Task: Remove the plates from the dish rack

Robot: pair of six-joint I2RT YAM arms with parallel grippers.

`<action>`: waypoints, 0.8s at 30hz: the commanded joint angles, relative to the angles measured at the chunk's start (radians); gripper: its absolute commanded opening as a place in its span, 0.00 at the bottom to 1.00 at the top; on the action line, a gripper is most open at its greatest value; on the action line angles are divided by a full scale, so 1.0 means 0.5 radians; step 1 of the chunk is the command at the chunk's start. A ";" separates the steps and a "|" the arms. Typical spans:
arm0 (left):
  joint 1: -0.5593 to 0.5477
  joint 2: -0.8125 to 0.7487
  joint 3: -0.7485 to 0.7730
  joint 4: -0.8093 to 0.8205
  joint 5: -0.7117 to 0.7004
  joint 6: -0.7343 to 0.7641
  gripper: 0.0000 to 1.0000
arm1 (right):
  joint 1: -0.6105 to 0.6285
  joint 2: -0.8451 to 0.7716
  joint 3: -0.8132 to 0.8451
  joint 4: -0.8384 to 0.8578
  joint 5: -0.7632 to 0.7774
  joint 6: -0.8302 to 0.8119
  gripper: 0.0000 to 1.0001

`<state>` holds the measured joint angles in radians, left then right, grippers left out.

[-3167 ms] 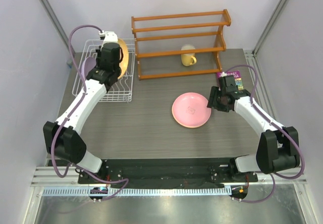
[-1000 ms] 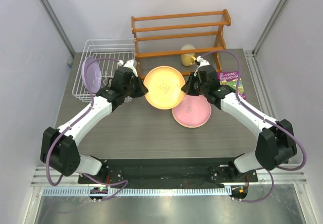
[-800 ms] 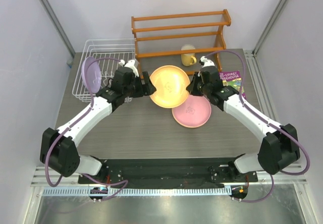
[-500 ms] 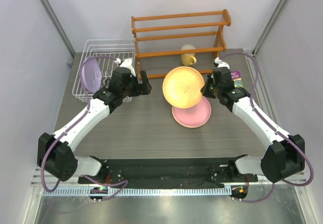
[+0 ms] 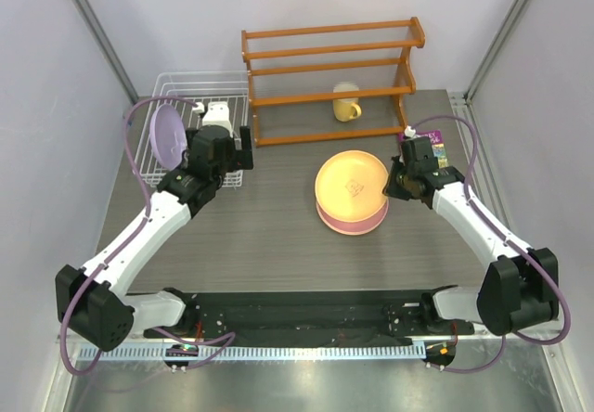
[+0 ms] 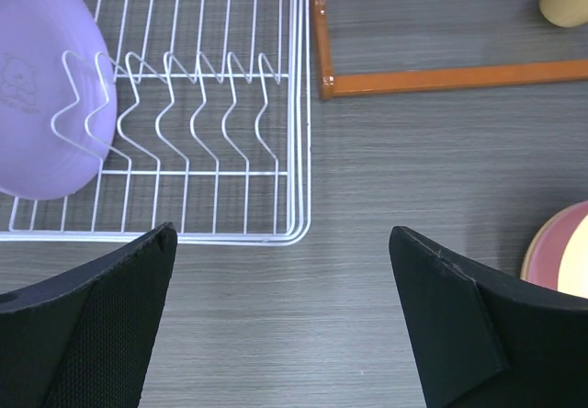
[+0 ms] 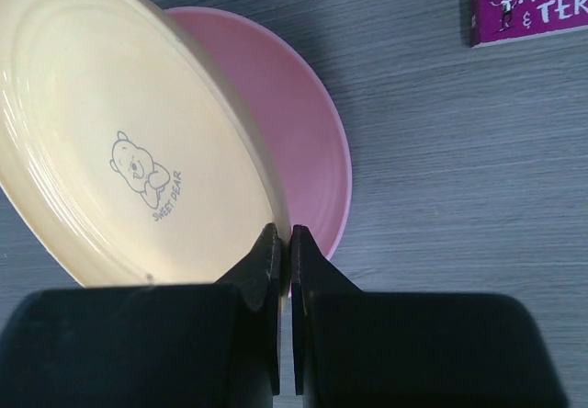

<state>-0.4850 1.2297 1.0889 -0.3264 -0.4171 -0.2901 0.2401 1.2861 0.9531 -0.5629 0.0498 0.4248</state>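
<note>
My right gripper (image 5: 397,182) is shut on the rim of a yellow-orange plate (image 5: 351,186), holding it tilted just over the pink plate (image 5: 351,221) that lies on the table. In the right wrist view the yellow plate (image 7: 119,141) covers most of the pink plate (image 7: 303,132), and the gripper (image 7: 283,235) pinches its edge. My left gripper (image 5: 237,148) is open and empty above the table beside the white wire dish rack (image 5: 195,87). A lavender plate (image 5: 167,134) stands in the rack's left end; it also shows in the left wrist view (image 6: 41,105) with the rack (image 6: 230,105).
An orange wooden slatted shelf (image 5: 325,59) stands at the back with a yellow mug (image 5: 346,102) under it. A purple book (image 5: 429,145) lies by my right wrist. In the left wrist view the shelf's base (image 6: 441,79) runs right of the rack.
The yellow plate passed from my left gripper to my right gripper, which carried it right and down over the pink plate. My left gripper opened and drew back towards the rack.
</note>
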 commanded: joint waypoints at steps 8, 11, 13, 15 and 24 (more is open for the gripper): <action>-0.006 0.029 0.074 0.024 -0.258 0.120 0.97 | -0.002 0.143 -0.038 0.040 -0.078 0.101 0.06; -0.006 0.035 0.074 0.060 -0.377 0.160 0.97 | -0.002 0.173 -0.038 0.046 -0.075 0.089 0.13; -0.006 0.047 0.083 0.076 -0.442 0.203 0.98 | -0.005 0.186 -0.032 0.058 -0.072 0.077 0.22; -0.006 0.078 0.099 0.085 -0.485 0.243 0.99 | -0.008 0.192 -0.026 0.058 -0.075 0.065 0.39; 0.172 0.240 0.187 0.131 -0.644 0.307 1.00 | -0.005 0.131 0.008 0.003 0.014 -0.021 0.60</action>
<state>-0.4557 1.3079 1.1191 -0.3145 -0.6552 -0.1692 0.2386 1.3815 0.9249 -0.5545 0.0246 0.4454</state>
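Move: The pink plate on the table is what the right hand is lowering onto: its middle lies about 9 cm left of that hand, 2 cm back and 4 cm down. The yellow plate, held by its right rim, has its middle 9 cm to the left, level fore and aft. The purple book is some 12 cm ahead and 9 cm right. The empty left hand has the purple plate roughly 12 cm left, 4 cm ahead and 5 cm lower. The yellow plate, still pinched by its right rim, is lowered about 4 cm onto the pink plate by the right hand, which tips slightly further down, stops, opens its fingers past half and lets go while staying around the rim. The wide-open left hand meanwhile drifts some 5 cm left, then also forward, towards the purple plate, rolling its left side up and turning counter-clockwise. ##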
